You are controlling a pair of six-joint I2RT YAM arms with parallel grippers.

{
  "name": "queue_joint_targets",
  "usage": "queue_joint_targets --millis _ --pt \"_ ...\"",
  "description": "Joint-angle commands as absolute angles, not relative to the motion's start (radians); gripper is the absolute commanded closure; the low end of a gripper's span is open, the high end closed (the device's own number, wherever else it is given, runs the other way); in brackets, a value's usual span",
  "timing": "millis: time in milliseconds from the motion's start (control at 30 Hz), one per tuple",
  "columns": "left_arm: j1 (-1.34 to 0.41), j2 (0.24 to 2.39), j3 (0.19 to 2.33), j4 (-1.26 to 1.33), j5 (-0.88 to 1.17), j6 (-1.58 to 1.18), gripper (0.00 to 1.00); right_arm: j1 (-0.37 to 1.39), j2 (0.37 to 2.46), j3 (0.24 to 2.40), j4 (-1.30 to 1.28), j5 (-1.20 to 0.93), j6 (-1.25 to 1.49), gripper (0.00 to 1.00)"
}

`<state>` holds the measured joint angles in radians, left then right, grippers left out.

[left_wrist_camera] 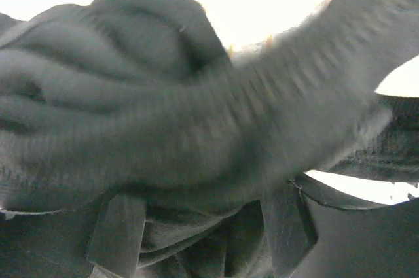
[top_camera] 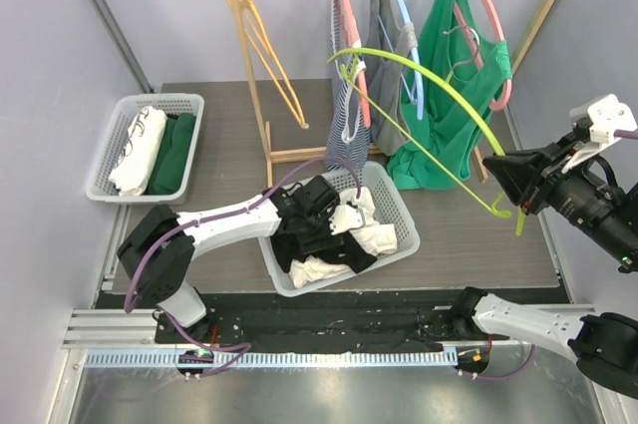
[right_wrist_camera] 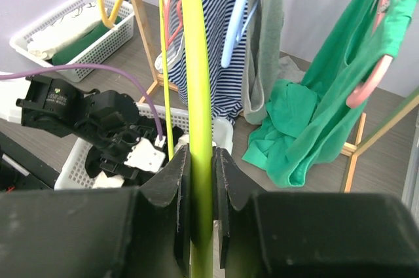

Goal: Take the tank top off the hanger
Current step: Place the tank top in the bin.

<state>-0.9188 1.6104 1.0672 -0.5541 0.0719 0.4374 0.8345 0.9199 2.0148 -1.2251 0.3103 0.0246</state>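
The lime-green hanger (top_camera: 439, 85) is bare and hangs in the air in front of the rack, with my right gripper (top_camera: 518, 195) shut on its thick curved arm. In the right wrist view the two fingers of that gripper (right_wrist_camera: 201, 160) pinch the green arm (right_wrist_camera: 196, 62). My left gripper (top_camera: 334, 224) is down in the white basket (top_camera: 404, 234) among black and white clothes. The dark tank top (left_wrist_camera: 163, 127) fills the left wrist view, blurred and lying loose over the left gripper (left_wrist_camera: 200, 225). Its fingers (left_wrist_camera: 116, 239) stand apart with folds of cloth between them.
A wooden rack (top_camera: 249, 55) stands behind the basket with a yellow hanger (top_camera: 274, 65), a striped top (top_camera: 347, 115), a grey top (top_camera: 389, 75) and a green top (top_camera: 449, 95). A second basket (top_camera: 145, 145) at the left holds folded white and green clothes.
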Motion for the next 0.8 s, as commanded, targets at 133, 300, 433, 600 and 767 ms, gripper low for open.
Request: queue_joint_targets --millis 133,300,433,600,767 --pt "-0.92 1.52 0.948 -0.515 -0.028 0.471 0.21 0.815 0.893 2.036 -1.192 0.376 0.034 0.99" --pt "-0.92 1.5 1.09 -0.604 -0.075 0.445 0.0 0.813 0.908 2.036 -1.203 0.405 0.041 0.99" --pt "-0.922 1.483 1.335 -0.73 -0.077 0.379 0.0 0.807 0.942 2.065 -1.213 0.425 0.064 0.99" --pt "-0.925 1.428 1.572 -0.885 0.038 0.313 0.0 0.785 1.026 2.135 -1.215 0.443 0.09 0.99" --pt "-0.925 1.286 1.641 -0.914 0.1 0.322 0.0 0.779 1.129 2.2 -1.207 0.376 0.109 0.99"
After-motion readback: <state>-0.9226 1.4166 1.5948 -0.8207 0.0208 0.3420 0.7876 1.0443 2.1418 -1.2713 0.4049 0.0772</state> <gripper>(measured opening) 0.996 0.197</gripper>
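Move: Down in the bin, the left hand's half-open fingers are in the black tank top, its middle roughly 2 cm left, 1 cm back and 2 cm below. The bin's middle is about 2 cm ahead; the white tank top shows some 2 cm ahead and 5 cm right, 3 cm below. The striped tank top hangs about 20 cm ahead, 2 cm right and 25 cm above. From the right hand, the black tank top lies around 6 cm ahead, 23 cm left and 46 cm below. Sinking about a centimetre and edging 2 cm left in the black cloth, the left hand then spreads its fingers fully and lifts clear, up some 23 cm and slightly forward, drifting back right as the fingertips tilt right and forward about 25 degrees. The right hand keeps the yellow-green hanger, easing 2 cm right, then 3 cm forward, with a small clockwise turn. ##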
